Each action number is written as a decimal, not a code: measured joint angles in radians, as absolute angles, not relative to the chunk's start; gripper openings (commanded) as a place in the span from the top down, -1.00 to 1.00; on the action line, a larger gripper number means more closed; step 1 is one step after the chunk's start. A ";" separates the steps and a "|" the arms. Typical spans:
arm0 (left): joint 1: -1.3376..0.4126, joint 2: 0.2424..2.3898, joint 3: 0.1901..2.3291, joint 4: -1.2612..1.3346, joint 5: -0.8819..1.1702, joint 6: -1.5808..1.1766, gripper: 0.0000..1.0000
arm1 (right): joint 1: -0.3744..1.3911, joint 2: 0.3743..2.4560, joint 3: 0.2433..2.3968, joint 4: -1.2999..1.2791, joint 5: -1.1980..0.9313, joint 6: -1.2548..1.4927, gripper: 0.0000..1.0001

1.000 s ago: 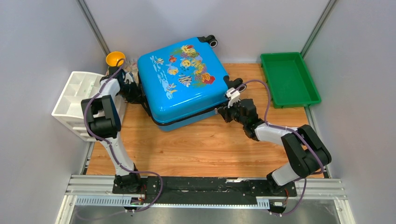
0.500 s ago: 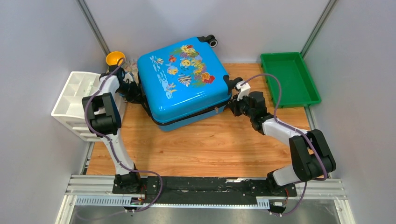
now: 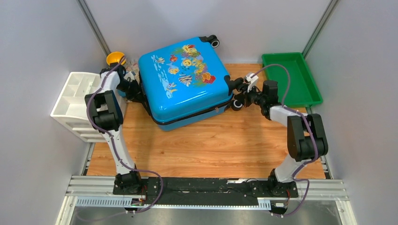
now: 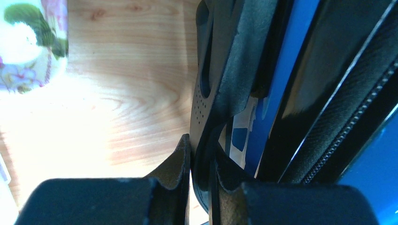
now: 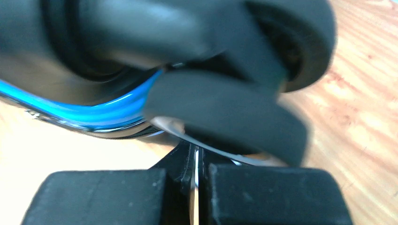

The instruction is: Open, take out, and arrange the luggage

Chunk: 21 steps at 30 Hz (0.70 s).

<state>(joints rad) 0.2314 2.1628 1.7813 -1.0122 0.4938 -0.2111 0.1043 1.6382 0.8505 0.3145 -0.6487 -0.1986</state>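
Note:
The luggage, a glossy blue hard-shell suitcase with a fish print, lies flat at the back of the wooden table, lid up. My left gripper is at its left side, shut on the black side handle, which runs between the pads. My right gripper is at the right corner, just below a black wheel. It is shut on nothing. The blue shell edge and the zip track show close up.
A green tray stands at the back right, close behind the right arm. A white compartmented organiser sits at the left edge, with a yellow cup behind it. A floral cup stands near the left gripper. Grey walls enclose the table.
My right gripper has travelled from the suitcase's front right edge back along the seam to the wheel corner, staying shut. The left arm has shifted slightly towards the back.

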 measured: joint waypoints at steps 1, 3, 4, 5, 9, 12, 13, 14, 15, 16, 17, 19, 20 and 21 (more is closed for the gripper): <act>0.231 2.174 1.798 -1.019 0.496 -0.207 1.00 | 0.092 1.669 0.872 0.330 -0.682 -0.209 1.00; 0.231 2.195 1.832 -1.031 0.501 -0.198 1.00 | 0.069 1.731 0.919 0.358 -0.751 -0.216 1.00; 0.231 2.203 1.843 -1.033 0.505 -0.195 1.00 | 0.061 1.756 0.936 0.373 -0.778 -0.217 1.00; 0.231 2.211 1.856 -1.037 0.509 -0.191 1.00 | 0.054 1.783 0.951 0.393 -0.808 -0.215 1.00; 0.232 2.247 1.914 -1.059 0.522 -0.163 1.00 | 0.031 1.903 1.016 0.505 -0.908 -0.166 1.00; 0.233 2.266 1.944 -1.062 0.533 -0.143 1.00 | 0.022 1.980 1.089 0.566 -0.979 -0.098 1.00; 0.233 2.271 1.950 -1.061 0.537 -0.139 1.00 | 0.021 2.000 1.111 0.577 -0.994 -0.080 1.00; 0.234 2.276 1.957 -1.061 0.542 -0.133 1.00 | 0.020 2.022 1.137 0.590 -1.011 -0.060 1.00; 0.235 2.278 1.960 -1.059 0.546 -0.129 1.00 | 0.019 2.048 1.167 0.601 -1.032 -0.038 1.00; 0.236 2.281 1.964 -1.059 0.550 -0.124 1.00 | 0.017 2.070 1.197 0.611 -1.049 -0.020 1.00; 0.236 2.282 1.967 -1.059 0.553 -0.120 1.00 | 0.014 2.096 1.231 0.618 -1.072 0.001 1.00; 0.236 2.284 1.969 -1.057 0.556 -0.112 1.00 | 0.008 2.148 1.295 0.629 -1.092 0.037 1.00; 0.235 2.284 1.969 -1.055 0.558 -0.103 1.00 | 0.008 2.178 1.333 0.634 -1.094 0.054 1.00; 0.234 2.284 1.970 -1.053 0.559 -0.098 1.00 | 0.009 2.201 1.365 0.637 -1.095 0.071 1.00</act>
<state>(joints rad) 0.2344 2.2845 1.9697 -1.0531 0.5594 -0.0978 0.0086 2.2013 1.3655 0.6373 -1.0954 0.0711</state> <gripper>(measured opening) 0.184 0.008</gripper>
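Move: The luggage's wheel end is what the right hand goes for, its middle about 13 cm ahead and 7 cm to the left; the nearest lower wheel sits right at those fingertips, some 2 cm back and 1 cm left. The green tray lies about 21 cm right, 11 cm ahead and 9 cm lower. From the left hand, already on the handle, the luggage's middle is some 9 cm ahead and 19 cm right, the orange bowl 20 cm ahead and 10 cm left. The luggage is worked from both ends: its handle stays pinched in the left fingers, which go forward about 3 cm with a slight clockwise turn. Meanwhile the right hand, fingers shut, sweeps forward some 11 cm past the near wheels and along the wheel end, its left side rolling up and the hand swinging counter-clockwise, until the tips point at the zipped seam. ##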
